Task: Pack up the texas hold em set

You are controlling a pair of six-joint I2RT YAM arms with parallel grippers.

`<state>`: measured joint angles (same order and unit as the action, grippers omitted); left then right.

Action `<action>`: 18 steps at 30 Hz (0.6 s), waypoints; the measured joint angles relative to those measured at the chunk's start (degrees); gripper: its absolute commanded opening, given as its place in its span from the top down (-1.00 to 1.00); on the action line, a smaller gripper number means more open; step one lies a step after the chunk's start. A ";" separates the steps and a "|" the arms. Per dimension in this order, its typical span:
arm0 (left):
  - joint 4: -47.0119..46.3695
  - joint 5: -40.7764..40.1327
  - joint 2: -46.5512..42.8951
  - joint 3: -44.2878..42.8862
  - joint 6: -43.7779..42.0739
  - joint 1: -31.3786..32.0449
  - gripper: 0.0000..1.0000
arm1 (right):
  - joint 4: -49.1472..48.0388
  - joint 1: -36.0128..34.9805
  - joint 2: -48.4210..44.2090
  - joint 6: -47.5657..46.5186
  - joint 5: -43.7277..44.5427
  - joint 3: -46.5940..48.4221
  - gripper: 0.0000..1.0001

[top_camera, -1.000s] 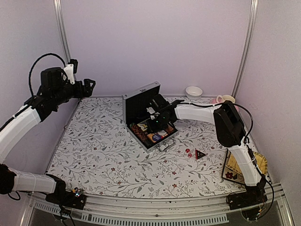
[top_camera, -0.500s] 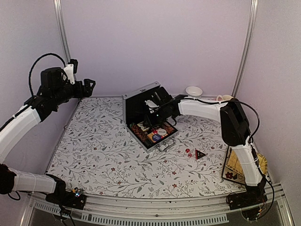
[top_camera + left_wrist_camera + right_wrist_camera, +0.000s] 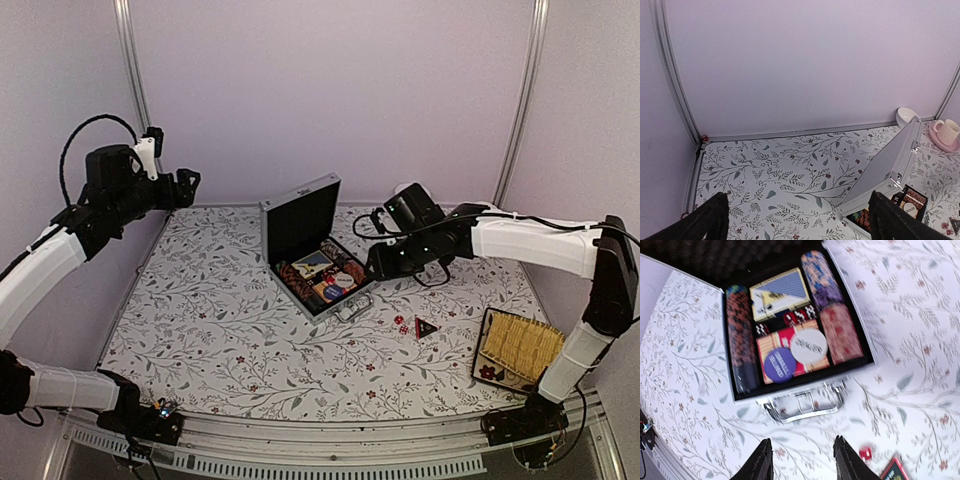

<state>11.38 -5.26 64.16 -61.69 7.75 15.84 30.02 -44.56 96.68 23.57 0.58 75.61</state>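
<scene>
The silver briefcase (image 3: 312,252) lies open mid-table with its lid (image 3: 887,162) upright. In the right wrist view its black lining holds chip stacks (image 3: 740,335), a card deck (image 3: 780,290), a purple disc (image 3: 779,363) and a white disc (image 3: 808,344). The metal handle (image 3: 802,405) faces the camera. My right gripper (image 3: 802,460) hovers open just in front of the handle, to the case's right (image 3: 378,262), with nothing between its fingers. Red dice (image 3: 400,323) and the black-red triangular marker (image 3: 425,327) lie on the cloth. My left gripper (image 3: 190,180) hangs wide open, high at the back left.
A yellow woven tray (image 3: 520,345) lies at the front right. A white bowl (image 3: 907,116) and a cream cup (image 3: 949,132) on its pink saucer stand by the back wall. Metal frame posts (image 3: 130,70) rise at the rear corners.
My right gripper has pulled out of the case and swung right to in front of the handle, its fingers spreading. The left arm has stayed still.
</scene>
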 measured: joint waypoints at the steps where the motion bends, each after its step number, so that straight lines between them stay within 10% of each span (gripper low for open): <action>1: 0.00 -0.17 -0.02 0.02 -0.04 0.00 -0.94 | 0.98 0.00 -2.01 1.73 0.76 -2.43 0.14; 18: 0.04 -0.59 -0.04 0.02 -0.66 0.00 -0.94 | 8.98 0.00 1.22 18.14 3.32 -11.13 0.13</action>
<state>11.42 -5.85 64.12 -61.67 7.09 15.84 39.00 -44.56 97.91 41.71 3.90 64.49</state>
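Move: The two red dice lie about 5 cm back, 8 cm to the right and some 14 cm below my right hand, which is empty and half open. The "All in" triangle is roughly 6 cm to the right of them and 1 cm nearer me. The open case's tray is about 8 cm ahead of my right hand and 12 cm to its left. From my left hand the dice are some 46 cm right, 11 cm back and well below. I bring my right hand away from the case and down to the last two dice, dropping nearly 10 cm while going about 7 cm right and 5 cm back. The sideways travel comes first; then I sink almost straight down. On the way I tip the fingers some 20 degrees steeper and turn the wrist clockwise about as much, keeping the gap half open and stopping short of touching. ##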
